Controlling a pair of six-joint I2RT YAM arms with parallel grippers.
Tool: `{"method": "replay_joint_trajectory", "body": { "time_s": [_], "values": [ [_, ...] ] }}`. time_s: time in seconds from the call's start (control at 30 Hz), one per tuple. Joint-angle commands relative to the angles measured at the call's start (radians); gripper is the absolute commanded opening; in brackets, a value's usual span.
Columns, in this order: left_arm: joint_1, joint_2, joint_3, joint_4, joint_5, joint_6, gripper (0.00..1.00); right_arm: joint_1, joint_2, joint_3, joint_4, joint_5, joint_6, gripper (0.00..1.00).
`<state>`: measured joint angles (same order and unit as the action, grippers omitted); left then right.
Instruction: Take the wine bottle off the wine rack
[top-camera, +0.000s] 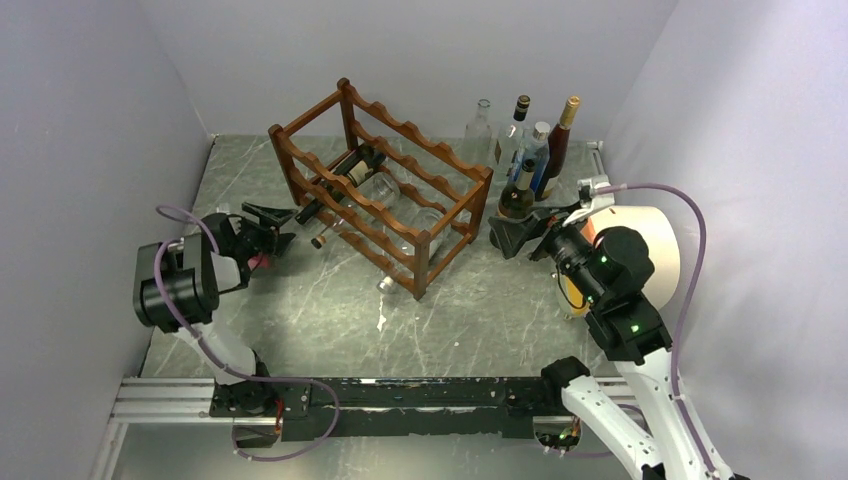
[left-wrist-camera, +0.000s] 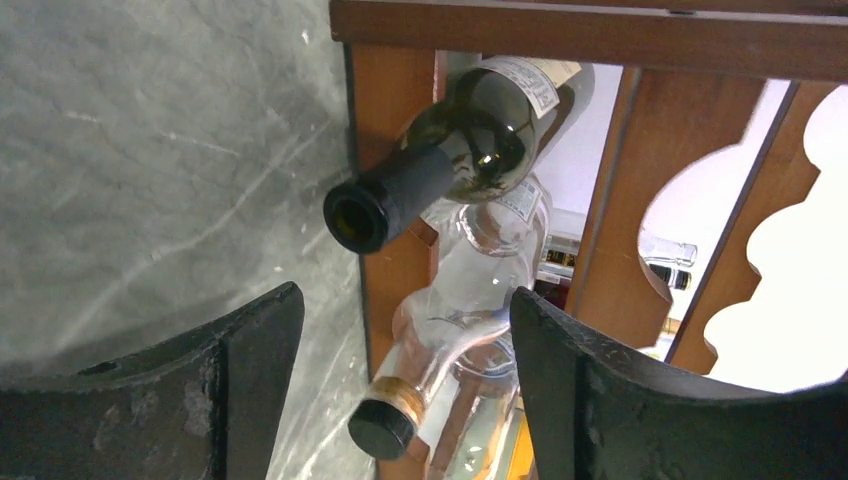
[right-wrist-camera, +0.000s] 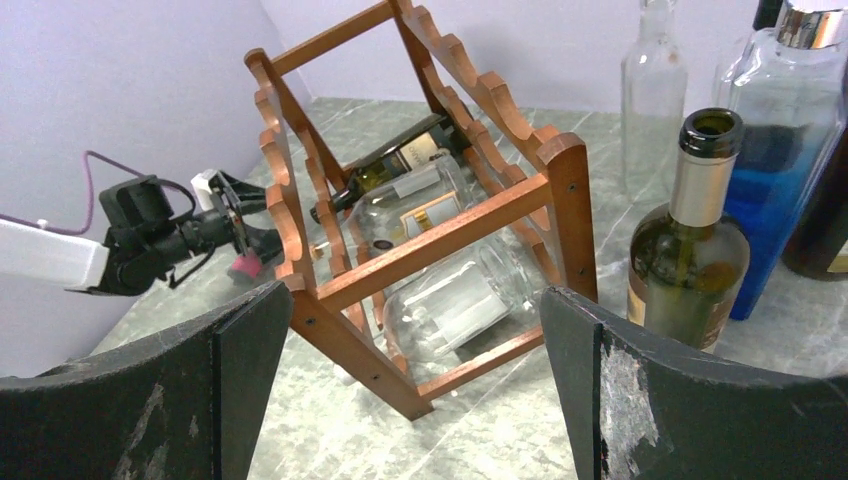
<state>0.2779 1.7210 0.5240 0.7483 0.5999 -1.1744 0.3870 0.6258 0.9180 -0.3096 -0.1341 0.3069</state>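
The reddish-brown wine rack (top-camera: 420, 137) (right-wrist-camera: 440, 240) stands askew mid-table. A dark green wine bottle (top-camera: 355, 165) (left-wrist-camera: 470, 150) (right-wrist-camera: 400, 160) lies in its lowest tier, open mouth pointing out of the left end. Beside it lies a clear bottle (left-wrist-camera: 470, 290) with a gold collar and black cap. My left gripper (top-camera: 275, 228) (left-wrist-camera: 405, 300) is open at the rack's left end, its fingers either side of the clear bottle's neck and beside the wine bottle's mouth, touching neither. My right gripper (top-camera: 520, 235) (right-wrist-camera: 415, 295) is open by the rack's right end, holding nothing.
A wide clear jar (right-wrist-camera: 460, 300) lies in the rack's lowest tier. Several upright bottles (top-camera: 530, 150) stand at the back right, among them a green one (right-wrist-camera: 690, 250) and a blue one (right-wrist-camera: 790, 130) close to my right gripper. Walls close in left, right and behind.
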Motion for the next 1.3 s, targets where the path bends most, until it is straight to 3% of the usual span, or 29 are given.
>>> {"method": "replay_joint_trajectory", "body": {
  "time_s": [0.0, 0.07, 0.3, 0.57, 1.0, 1.13, 1.27],
  "values": [
    [-0.004, 0.123, 0.03, 0.203, 0.07, -0.024, 0.76, -0.005, -0.01, 0.023, -0.007, 0.014, 0.002, 1.0],
    [-0.015, 0.163, 0.038, 0.269, 0.079, -0.034, 0.72, -0.005, -0.001, 0.03, -0.012, 0.001, 0.007, 1.0],
    [-0.059, 0.223, 0.127, 0.221, 0.065, 0.028, 0.71, -0.005, 0.03, 0.059, -0.051, -0.037, 0.027, 1.0],
    [-0.064, 0.318, 0.182, 0.252, 0.072, -0.006, 0.68, -0.005, 0.058, 0.12, -0.072, -0.087, 0.042, 1.0],
    [-0.07, 0.4, 0.246, 0.315, 0.121, -0.017, 0.69, 0.019, 0.283, 0.208, -0.024, -0.219, 0.065, 1.0],
    [-0.071, 0.416, 0.255, 0.346, 0.134, -0.031, 0.63, 0.142, 0.35, 0.246, -0.01, -0.13, 0.052, 1.0],
    [-0.068, 0.42, 0.249, 0.352, 0.143, -0.034, 0.5, 0.383, 0.48, 0.353, -0.08, 0.136, -0.034, 1.0]
  ]
}}
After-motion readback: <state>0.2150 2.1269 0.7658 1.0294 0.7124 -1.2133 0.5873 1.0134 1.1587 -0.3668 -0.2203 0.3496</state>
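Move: The dark wine bottle lying in the rack has its middle about 12 cm ahead of the left hand, 13 cm right and 3 cm lower; its black neck points back at this hand. The clear bottle is some 4 cm ahead, 16 cm right and 5 cm down, the pink block 8 cm behind, 7 cm left and 5 cm down. From the right hand the wine bottle is roughly 28 cm ahead, 31 cm left, 30 cm below; the rack's middle is 22 cm ahead, 19 cm left, 27 cm below. Bring the left gripper forward about 6 cm, dipping some 3 cm and easing right, so its fingers straddle the wine bottle's black neck; turn it slightly clockwise and narrow the fingers part-way. After a brief hover, swing the open right hand left about 10 cm towards the rack, turning it counter-clockwise and tipping it down. ##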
